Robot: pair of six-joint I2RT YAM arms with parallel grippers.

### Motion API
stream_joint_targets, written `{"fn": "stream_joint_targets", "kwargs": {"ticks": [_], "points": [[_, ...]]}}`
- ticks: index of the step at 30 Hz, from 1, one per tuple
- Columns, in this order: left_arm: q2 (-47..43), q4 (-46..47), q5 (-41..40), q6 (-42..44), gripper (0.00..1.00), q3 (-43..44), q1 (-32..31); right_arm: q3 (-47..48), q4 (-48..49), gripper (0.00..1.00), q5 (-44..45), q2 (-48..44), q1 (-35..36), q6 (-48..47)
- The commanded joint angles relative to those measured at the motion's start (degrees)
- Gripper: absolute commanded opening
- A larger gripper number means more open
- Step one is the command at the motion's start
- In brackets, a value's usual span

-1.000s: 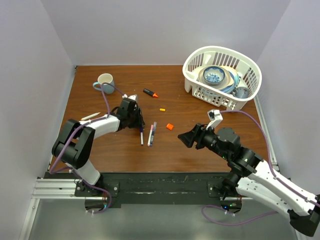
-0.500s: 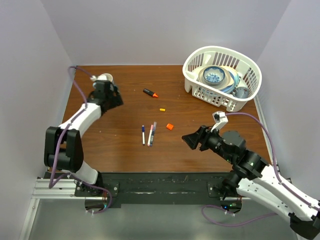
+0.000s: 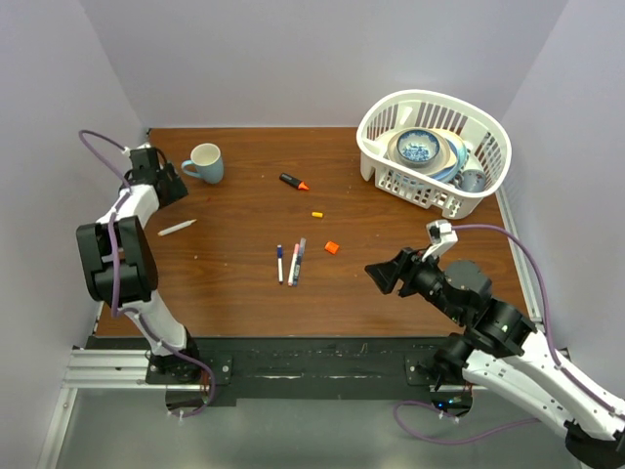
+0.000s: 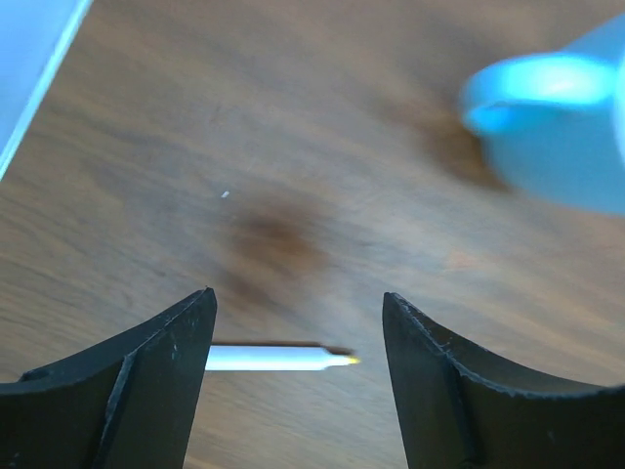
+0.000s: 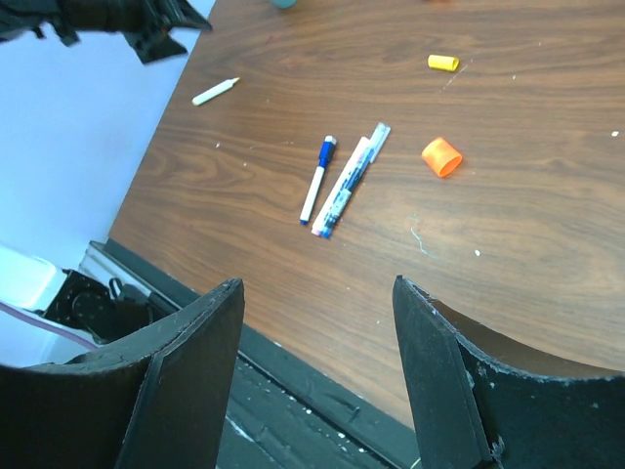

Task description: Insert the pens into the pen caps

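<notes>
Three pens lie side by side mid-table: a white one with a blue cap end (image 3: 278,264) (image 5: 317,179) and two more (image 3: 296,261) (image 5: 348,179) touching each other. A white pen with a yellow tip (image 3: 177,228) (image 4: 278,359) lies apart at the left. An orange pen cap (image 3: 332,247) (image 5: 441,156) and a yellow one (image 3: 317,213) (image 5: 442,63) lie loose. My left gripper (image 3: 166,186) (image 4: 298,296) hovers open at the far left, above that white pen. My right gripper (image 3: 379,274) (image 5: 317,283) is open, empty, right of the pens.
A light blue mug (image 3: 205,161) (image 4: 557,127) stands just right of the left gripper. A black marker with an orange tip (image 3: 293,182) lies at the back. A white basket (image 3: 485,171) holding bowls fills the back right corner. The side wall is close to the left arm.
My left arm swung from beside the middle pens to the far left by the mug, and its jaws opened wider. The right gripper drifted slightly to the right.
</notes>
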Motion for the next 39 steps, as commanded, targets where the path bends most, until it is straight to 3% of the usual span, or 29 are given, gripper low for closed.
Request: {"fn": "stream_joint_targets", "kwargs": {"ticks": [1, 11, 18, 32, 39], "points": [[3.4, -1.8, -0.7, 4.5, 0.73, 1.9, 1.5, 3.4, -0.7, 0.66, 2.5, -0.5, 0.1, -2.2], [6.0, -6.8, 0.2, 4.4, 0.74, 0.4, 1.8, 5.3, -2.0, 0.66, 4.0, -1.1, 0.1, -4.2], [5.0, -9.9, 5.0, 5.8, 0.74, -2.8, 1.9, 5.6, -3.0, 0.66, 3.6, -3.2, 0.1, -3.5], [-6.9, -11.6, 10.8, 7.0, 0.75, -12.8, 1.9, 6.2, -3.9, 0.66, 0.6, -5.8, 0.1, -1.4], [-12.6, -10.1, 10.0, 9.8, 0.76, -15.9, 1.8, 5.3, -6.8, 0.66, 1.2, -9.8, 0.1, 0.7]]}}
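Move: The white pen lies nearly under the left hand, about 8 cm below it, some 2 cm back and 2 cm to the right. The blue mug stands roughly 16 cm ahead and 11 cm right of that hand; the blue-capped pen lies about 14 cm back and 32 cm right. From the right hand the white pen is some 24 cm ahead, 57 cm left and 23 cm below. Down about 7 cm, easing back, the open left hand sinks to the table by the white pen while its fingers tip steeper by some 15 degrees; then it draws back and slightly right, low over the table, dragging the pen with its fingertips, and rises a little at the end, fingers still open. The empty right hand drifts up about 4 cm and a little right. ##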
